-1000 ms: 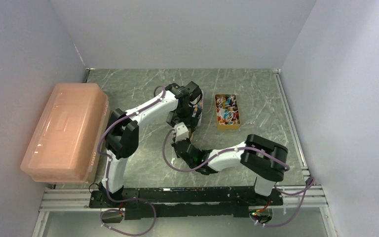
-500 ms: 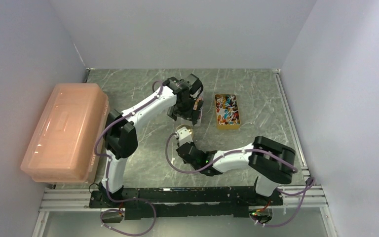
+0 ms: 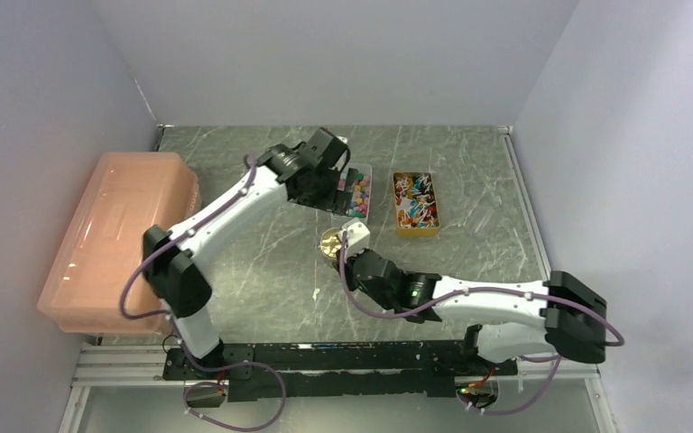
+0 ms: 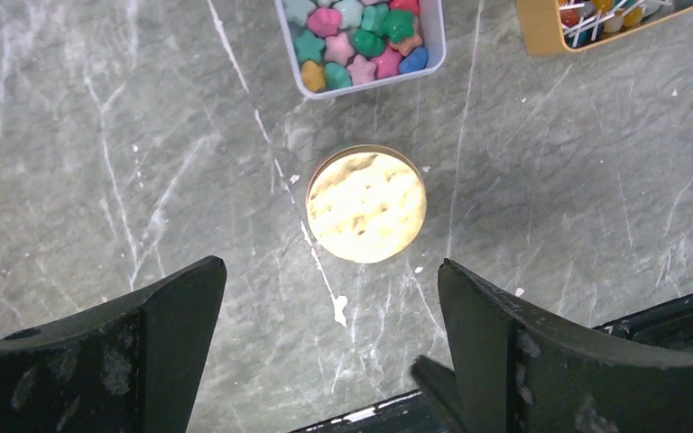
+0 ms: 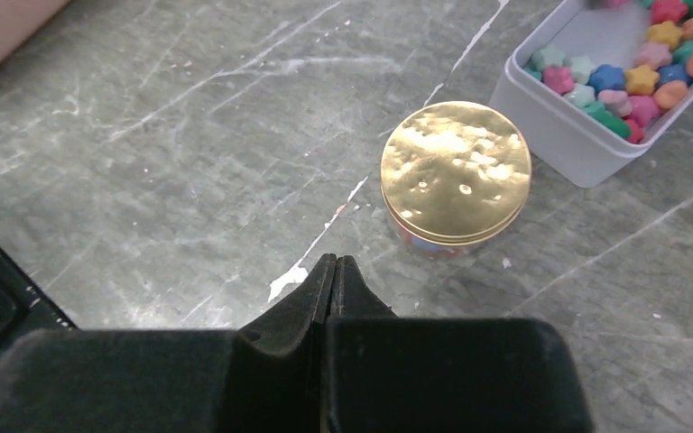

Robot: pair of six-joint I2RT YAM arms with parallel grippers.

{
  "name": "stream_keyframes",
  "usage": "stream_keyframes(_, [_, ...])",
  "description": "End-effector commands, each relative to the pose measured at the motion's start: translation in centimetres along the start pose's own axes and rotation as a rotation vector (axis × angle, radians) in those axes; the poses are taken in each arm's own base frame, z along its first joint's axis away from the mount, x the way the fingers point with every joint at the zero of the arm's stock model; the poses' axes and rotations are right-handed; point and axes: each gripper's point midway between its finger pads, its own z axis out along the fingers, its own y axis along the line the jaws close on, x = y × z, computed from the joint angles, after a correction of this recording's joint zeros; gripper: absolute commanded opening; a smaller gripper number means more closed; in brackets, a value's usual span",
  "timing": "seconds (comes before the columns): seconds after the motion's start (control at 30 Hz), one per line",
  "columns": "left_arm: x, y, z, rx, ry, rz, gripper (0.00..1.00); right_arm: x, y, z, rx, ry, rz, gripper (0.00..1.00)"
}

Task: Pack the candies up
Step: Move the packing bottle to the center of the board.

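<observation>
The candies (image 4: 356, 41), star-shaped in pink, green, blue and yellow, lie in a pale tray (image 4: 433, 36), seen from above as the tray (image 3: 356, 191). In front of it stands a short jar with a gold lid (image 4: 366, 204), with candies showing under the lid (image 5: 424, 244). My left gripper (image 4: 327, 269) hangs open and empty high above the table, the jar framed between its fingers. My right gripper (image 5: 334, 260) is shut on nothing, its tips a little short of the jar (image 5: 456, 171). From above, the left gripper (image 3: 329, 185) is just left of the tray and the right gripper (image 3: 343, 245) is beside the jar (image 3: 332, 242).
A yellow box of wrapped sweets on sticks (image 3: 415, 203) stands right of the tray. A large pink lidded bin (image 3: 122, 239) fills the table's left side. The right arm (image 3: 496, 302) lies low across the front of the table.
The left gripper has drawn back up and left, uncovering the candy tray. The right gripper has risen off the jar, and its elbow has swung out to the right.
</observation>
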Motion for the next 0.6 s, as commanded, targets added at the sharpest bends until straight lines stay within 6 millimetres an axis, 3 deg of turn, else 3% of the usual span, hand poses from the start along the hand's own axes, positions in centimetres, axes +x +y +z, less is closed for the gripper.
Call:
stream_keyframes(0.0, [-1.3, 1.0, -3.5, 0.028, -0.183, -0.026, 0.93, -1.0, -0.7, -2.4, -0.002, 0.019, -0.015, 0.00])
stream_keyframes(0.1, [-0.4, 1.4, -4.8, 0.076, -0.273, -0.051, 0.93, -1.6, -2.1, -3.9, 0.051, 0.026, -0.016, 0.01])
stream_keyframes(0.23, [1.2, 1.2, -6.2, 0.188, -0.394, -0.078, 0.93, -2.4, -4.0, -5.6, 0.099, 0.021, 0.002, 0.18])
stream_keyframes(0.33, [2.6, 0.8, -6.8, 0.285, -0.479, -0.070, 0.93, -2.6, -5.3, -6.2, 0.119, 0.034, 0.022, 0.24])
stream_keyframes(0.47, [5.3, -0.1, -6.2, 0.417, -0.540, -0.034, 0.93, -2.8, -6.4, -6.6, 0.132, 0.048, 0.035, 0.30])
stream_keyframes(0.57, [7.9, -0.9, -4.7, 0.490, -0.522, -0.026, 0.93, -2.7, -7.1, -6.9, 0.146, 0.052, 0.033, 0.36])
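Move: The packing bottle, the gold-lidded one, stands almost straight below the open left hand, its middle some 22 cm down, about 1 cm ahead and 1 cm to the right. From the right hand it lies about 5 cm ahead, level sideways and 15 cm down. Beyond the bottle is the star-candy tray, roughly 13 cm farther out and 3 cm to the right of it; the lollipop box stands 11 cm farther out and 19 cm right of it. Draw the left gripper back about 8 cm and some 5 cm left of the bottle, high and still wide open, rising slightly before starting to sink; swing its fingers up some 30 degrees from steeply down towards forward and right. Meanwhile pull the closed right gripper roughly 9 cm right, away from the bottle, a little upward, opening its fingers about a third. ##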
